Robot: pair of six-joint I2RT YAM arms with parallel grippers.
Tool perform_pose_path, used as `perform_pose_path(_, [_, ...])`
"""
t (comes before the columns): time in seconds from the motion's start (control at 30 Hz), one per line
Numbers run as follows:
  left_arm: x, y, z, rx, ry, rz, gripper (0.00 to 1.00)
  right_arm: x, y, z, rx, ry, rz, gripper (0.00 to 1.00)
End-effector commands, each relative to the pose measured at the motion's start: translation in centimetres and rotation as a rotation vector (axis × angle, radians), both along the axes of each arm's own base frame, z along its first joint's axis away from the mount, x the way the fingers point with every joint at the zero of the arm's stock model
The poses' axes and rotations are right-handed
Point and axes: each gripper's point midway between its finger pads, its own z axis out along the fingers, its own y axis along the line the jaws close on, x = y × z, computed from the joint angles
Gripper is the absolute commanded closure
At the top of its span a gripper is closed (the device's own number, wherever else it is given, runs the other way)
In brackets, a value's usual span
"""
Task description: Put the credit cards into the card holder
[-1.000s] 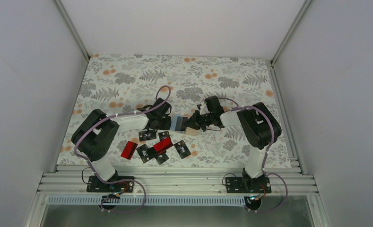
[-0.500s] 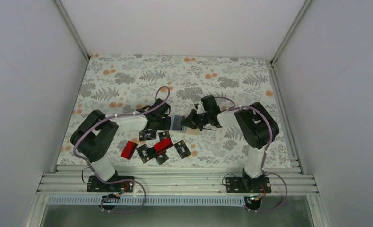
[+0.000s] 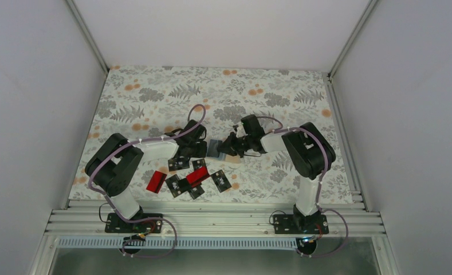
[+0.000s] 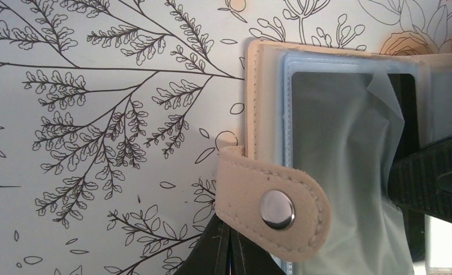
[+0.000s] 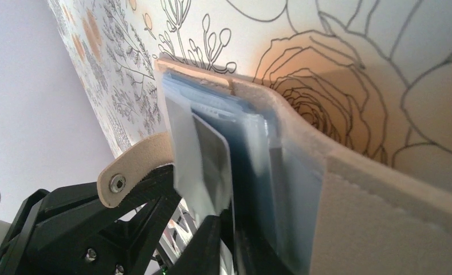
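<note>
The card holder (image 3: pixel 216 148) lies open on the flowered cloth between both grippers, tan outside (image 5: pixel 384 195), light blue with clear pockets inside (image 4: pixel 349 143). My left gripper (image 3: pixel 205 150) is shut on its left edge, right under the snap tab (image 4: pixel 272 203). My right gripper (image 3: pixel 229 148) is slightly open at a clear pocket. One ribbed finger (image 4: pixel 435 177) of the right gripper lies over that pocket. Several credit cards lie in front of the holder, black ones (image 3: pixel 221 180) and two red ones (image 3: pixel 156 181) (image 3: pixel 197 177).
The loose cards cluster just below the left forearm, near the front rail (image 3: pixel 212 220). White walls close in the cloth on the left, right and back.
My right gripper has moved left against the holder. The left arm has stayed put.
</note>
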Motion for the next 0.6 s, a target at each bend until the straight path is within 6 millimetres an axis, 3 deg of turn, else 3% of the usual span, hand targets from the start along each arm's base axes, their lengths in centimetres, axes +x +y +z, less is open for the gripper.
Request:
perform_pose_path(0.0, [-2.2,0.1,-2.0,0.003,0.094,-0.027,0.98,-1.3,0.0,-2.3,-0.078,0.054,0.029,0.88])
perform_pose_path(0.1, [-2.2,0.1,-2.0,0.005,0.095,-0.025,0.98,-1.2,-0.4,-2.1,-0.120,0.031,0.040,0.79])
perform_pose_path(0.4, [-1.9,0.0,-1.6,0.009,0.090,-0.019,0.98,-0.8,-1.4,-0.1,-0.218,-0.045,0.093,0.71])
perform_pose_path(0.47, [-1.7,0.0,-1.4,0.013,0.088,-0.018,0.98,-0.9,-1.5,0.2,-0.230,-0.051,0.106,0.58])
perform_pose_path(0.53, [-1.6,0.0,-1.1,0.015,0.083,-0.018,0.98,-0.8,-1.6,0.9,-0.232,-0.071,0.119,0.55])
perform_pose_path(0.57, [-1.5,0.0,-1.0,0.016,0.081,-0.017,0.98,-0.8,-1.6,1.2,-0.237,-0.077,0.123,0.49])
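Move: Some 3 cm to the right hand's left, level with it and about 1 cm lower, lies the middle of the black credit card, already most of the way into the clear pocket of the open card holder. Nearby on the table, 2 cm lower than the hand, a small dark card lies 9 cm left and 5 cm back, the red card 9 cm left and 9 cm back. From the left hand the pocketed card's middle is about 5 cm right and 2 cm ahead. Letting go of the card in the pocket, the right fingers open from nearly shut to a little under half, while the hand rises about 1 cm and tips its left-pointing fingers roughly 10 degrees further down towards the holder. The left hand stays, fingers shut, low by the holder's strap, and creeps barely half a centimetre right at the last. ##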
